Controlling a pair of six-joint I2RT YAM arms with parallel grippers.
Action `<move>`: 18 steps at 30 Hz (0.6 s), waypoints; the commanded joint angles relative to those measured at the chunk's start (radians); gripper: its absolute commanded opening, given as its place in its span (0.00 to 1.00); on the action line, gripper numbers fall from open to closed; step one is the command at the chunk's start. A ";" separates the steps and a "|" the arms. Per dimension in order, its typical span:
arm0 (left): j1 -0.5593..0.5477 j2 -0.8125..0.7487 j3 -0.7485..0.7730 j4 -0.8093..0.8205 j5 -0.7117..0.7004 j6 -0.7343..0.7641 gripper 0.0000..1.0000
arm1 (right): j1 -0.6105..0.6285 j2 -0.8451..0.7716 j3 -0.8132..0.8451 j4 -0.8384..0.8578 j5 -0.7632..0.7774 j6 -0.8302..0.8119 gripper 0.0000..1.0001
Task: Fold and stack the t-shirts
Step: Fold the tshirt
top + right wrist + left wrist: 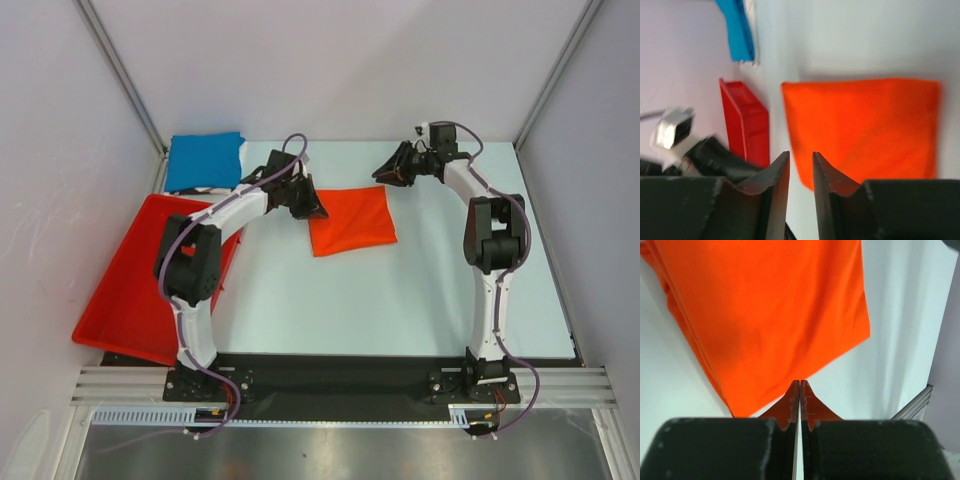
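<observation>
The orange t-shirt (352,221) lies folded into a rectangle on the pale table, and it also fills much of the left wrist view (770,315) and the right wrist view (865,125). The blue t-shirt (204,160) lies folded at the back left corner, a strip of it (737,30) showing in the right wrist view. My left gripper (318,211) sits at the orange shirt's left edge; its jaws (800,384) are shut with no cloth between them. My right gripper (381,172) hovers just behind the shirt's far right corner, jaws (801,156) a little apart and empty.
A red plastic tray (135,285) stands along the left side, partly off the table's edge and under the left arm; one wall of it (745,120) shows in the right wrist view. Grey walls and aluminium posts (125,80) close in the back and sides.
</observation>
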 commanded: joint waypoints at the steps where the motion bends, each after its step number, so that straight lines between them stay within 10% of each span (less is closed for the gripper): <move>1: 0.048 0.090 0.023 0.008 0.061 -0.038 0.02 | 0.070 -0.064 -0.047 -0.085 -0.078 -0.122 0.29; 8: 0.065 0.180 0.036 -0.003 0.055 -0.027 0.01 | 0.176 0.047 -0.043 -0.160 -0.219 -0.179 0.05; 18: 0.074 0.188 0.036 -0.050 -0.006 0.008 0.00 | 0.094 -0.034 -0.308 -0.209 -0.172 -0.334 0.01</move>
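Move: The folded orange t-shirt lies flat beneath both hands. Its middle is about 5 cm ahead of and 7 cm right of the left hand, some 9 cm lower; from the right hand it is 7 cm back, 8 cm left and 10 cm down. From the left hand, the red bin's middle is roughly 42 cm left and 13 cm back, and the blue t-shirt stack about 37 cm left and 27 cm ahead. The right hand sweeps some 14 cm back over the orange t-shirt towards its near edge, swinging about 10 cm left and then a few centimetres right again, rising slightly before sinking to end 9 cm lower; its parted fingers shut as the wrist turns counter-clockwise about 20 degrees and tips down. Meanwhile the left hand, fingers still shut, drops about 8 cm and shifts a little left onto the cloth beside the left edge, where its tips come to rest and stay, while the right fingertips reach the cloth near the near edge. ##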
